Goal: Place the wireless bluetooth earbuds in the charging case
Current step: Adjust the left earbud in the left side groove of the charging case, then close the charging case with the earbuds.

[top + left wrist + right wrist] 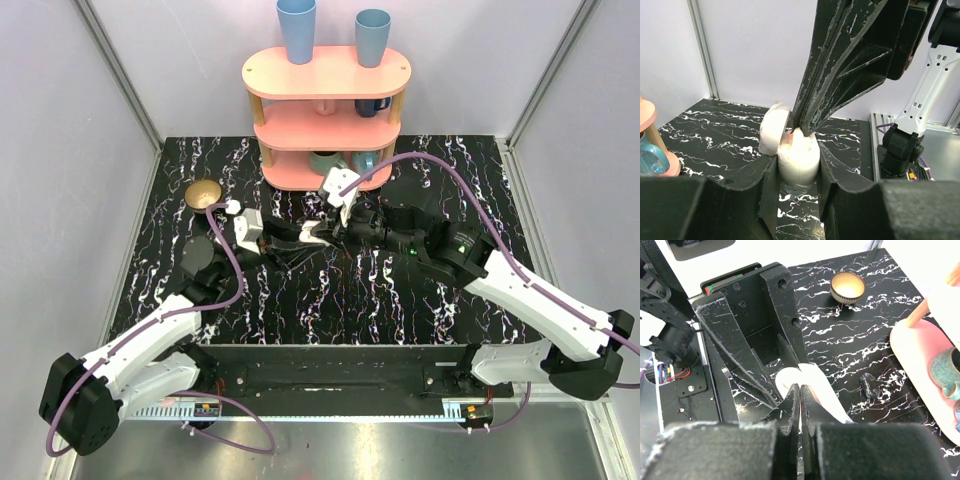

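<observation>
The white charging case (799, 161) is held above the marble tabletop with its lid (774, 131) open. My left gripper (799, 172) is shut on its body, one finger on each side. The case also shows in the right wrist view (785, 379) and, barely, in the top view (313, 232). My right gripper (800, 388) comes down from above with its tips at the case's open top. Its fingers are nearly together on a thin pale-and-orange sliver, an earbud, mostly hidden. The other earbud is not visible. In the top view the left gripper (298, 238) and right gripper (324, 231) meet mid-table.
A pink three-tier shelf (325, 110) stands at the back with two blue cups (297, 28) on top and mugs inside. A gold bowl (204, 194) sits at the back left. A small dark object (870, 385) lies on the table near the shelf.
</observation>
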Tool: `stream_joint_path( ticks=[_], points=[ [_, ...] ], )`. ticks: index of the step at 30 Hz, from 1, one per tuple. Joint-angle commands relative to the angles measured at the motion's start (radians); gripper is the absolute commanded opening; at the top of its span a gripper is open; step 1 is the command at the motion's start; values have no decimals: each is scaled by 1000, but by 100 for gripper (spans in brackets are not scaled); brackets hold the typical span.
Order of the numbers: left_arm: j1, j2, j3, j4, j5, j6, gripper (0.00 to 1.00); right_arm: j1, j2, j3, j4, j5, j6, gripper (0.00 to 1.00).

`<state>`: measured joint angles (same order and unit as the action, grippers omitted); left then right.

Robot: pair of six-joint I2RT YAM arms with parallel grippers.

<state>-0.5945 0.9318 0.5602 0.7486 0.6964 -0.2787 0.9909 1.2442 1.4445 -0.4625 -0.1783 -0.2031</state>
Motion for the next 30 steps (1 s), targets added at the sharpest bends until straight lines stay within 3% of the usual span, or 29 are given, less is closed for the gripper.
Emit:
stream_joint_path(
  ticks=[1,14,18,27,30],
  points=[
    [2,-10,23,138,-61,7,0,15,-40,-22,-2,-40,51,0],
    [4,-13,15,144,-66,10,0,17,-43,-44,27,10,82,0],
    [4,-16,12,117,-77,27,0,15,-92,-65,102,72,103,18],
    [4,-17,10,97,-61,42,0,11,-102,-15,194,390,195,31],
    [4,-16,18,98,-35,42,0,-18,-49,7,186,395,261,34]
  ],
)
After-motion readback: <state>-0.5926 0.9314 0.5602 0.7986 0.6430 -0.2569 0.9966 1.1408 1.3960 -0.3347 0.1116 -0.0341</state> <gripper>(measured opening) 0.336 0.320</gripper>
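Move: The open charging case is pinched in the left fingertips, its middle roughly 1 cm to that hand's right and 1 cm above. From the right hand, whose shut fingertips are already at the case's mouth, the case lies about 2 cm to the left and 1 cm below, level fore and aft. From that same right hand, the shelf's bottom tier is some 28 cm ahead, straight on and about 22 cm lower; the brass bowl is some 22 cm ahead, 31 cm left and 27 cm below. Keep the shut right fingertips at the left earbud's groove at first, shifting them back barely half a centimetre, then open them about a third and bring them off the case: some 5 cm up, about 3.5 cm right and 3 cm forward, swinging clockwise and rolling the hand's left side up. Keep the case pinched in the left gripper and let that hand rise about 1.5 cm. ##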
